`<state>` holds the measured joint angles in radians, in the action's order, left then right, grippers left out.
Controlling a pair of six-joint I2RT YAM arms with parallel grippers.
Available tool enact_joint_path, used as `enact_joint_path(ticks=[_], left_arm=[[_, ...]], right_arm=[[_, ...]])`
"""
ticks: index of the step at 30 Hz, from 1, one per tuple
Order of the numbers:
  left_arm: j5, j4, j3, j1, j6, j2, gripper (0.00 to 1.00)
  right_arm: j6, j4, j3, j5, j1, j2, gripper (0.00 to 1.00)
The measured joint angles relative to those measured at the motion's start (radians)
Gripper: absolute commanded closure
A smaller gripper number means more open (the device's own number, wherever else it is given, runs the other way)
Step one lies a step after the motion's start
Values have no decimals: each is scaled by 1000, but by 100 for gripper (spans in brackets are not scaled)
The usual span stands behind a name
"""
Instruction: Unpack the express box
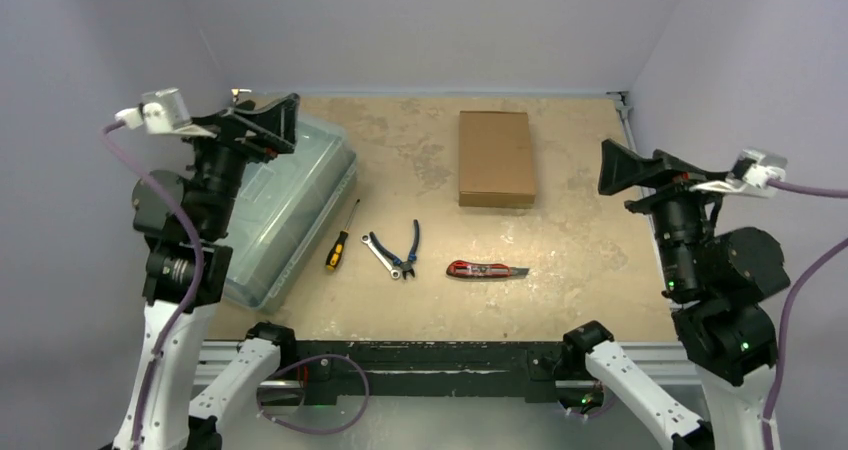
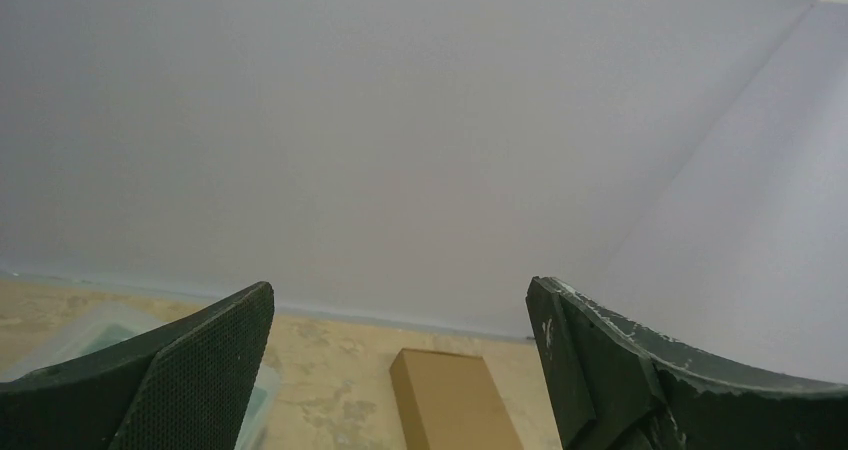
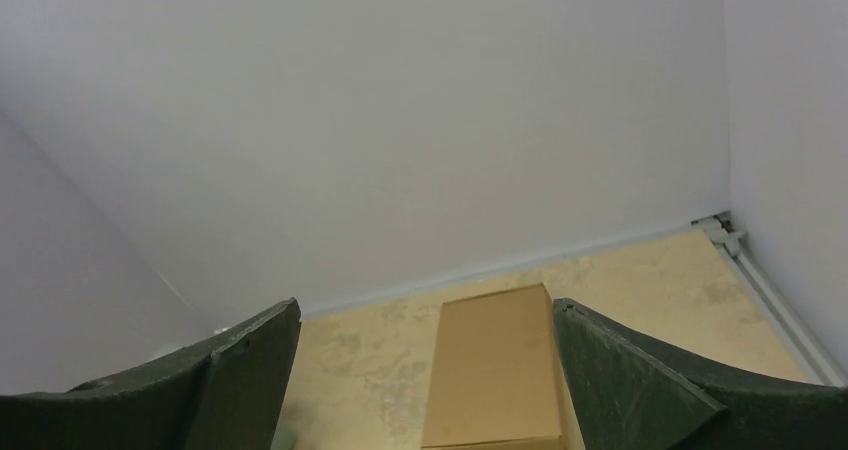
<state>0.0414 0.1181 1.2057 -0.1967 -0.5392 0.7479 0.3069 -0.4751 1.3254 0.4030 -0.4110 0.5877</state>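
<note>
The express box (image 1: 495, 157), a flat plain brown cardboard box with its lid down, lies on the table at the back centre. My left gripper (image 1: 283, 125) hangs open above the plastic bin at the left, well away from the box. My right gripper (image 1: 613, 167) hangs open at the right, a short way from the box's right side. In the left wrist view the box (image 2: 455, 405) shows low down between the spread fingers of the gripper (image 2: 400, 300). In the right wrist view the box (image 3: 495, 365) lies beyond the gripper (image 3: 425, 315). Neither gripper has anything between its fingers.
A large translucent lidded plastic bin (image 1: 290, 210) stands at the left. In front of the box lie a screwdriver (image 1: 342, 238), a wrench (image 1: 380, 253), blue-handled pliers (image 1: 411, 248) and a red utility knife (image 1: 485, 270). Walls close in the back and both sides.
</note>
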Motion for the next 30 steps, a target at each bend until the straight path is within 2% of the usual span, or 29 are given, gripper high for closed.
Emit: enact_joint_path(ticks=[6, 10, 13, 16, 19, 22, 25, 30], left_arm=[[-200, 12, 33, 0, -27, 189, 1], [-284, 90, 34, -12, -45, 341, 1], [-254, 215, 52, -79, -21, 451, 1], [-180, 322, 91, -200, 15, 539, 1], [-140, 371, 95, -291, 54, 568, 1], [-107, 392, 111, -347, 88, 582, 1], [-95, 417, 204, -378, 118, 653, 1], [-92, 448, 406, -399, 175, 848, 1]], right_arm=[[18, -19, -23, -2, 0, 117, 1], [42, -8, -97, -27, 0, 211, 1], [56, 21, -188, -45, 0, 288, 1], [71, 47, -245, -66, 2, 400, 1], [87, 91, -272, -132, 34, 513, 1], [108, 161, -285, -240, 116, 626, 1], [124, 216, -277, -330, 203, 734, 1], [132, 239, -111, -422, 287, 983, 1]])
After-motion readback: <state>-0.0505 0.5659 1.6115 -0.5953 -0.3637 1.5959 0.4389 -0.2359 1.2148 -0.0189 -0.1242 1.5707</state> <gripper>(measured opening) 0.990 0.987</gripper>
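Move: The brown box lies about 27 cm ahead of my right hand, 13 cm to its left and some 47 cm below. From my left hand the same box is about 20 cm ahead, 38 cm to the right and 48 cm down. The cutter lies roughly level with my right hand, 16 cm to its left, far below. The pliers are 17 cm right of my left hand and slightly back; the plastic case is nearly beneath it, 9 cm to its left. I swoop both empty, wide-open hands down towards the brown box. My right goes about 30 cm down and 26 forward, bearing slightly left, its fingers tipping down. My left first goes forward and down, then swings right as it sinks, drawing back slightly before reaching forward again; it ends some 23 cm lower and 21 farther right, tipped down and turned clockwise. ##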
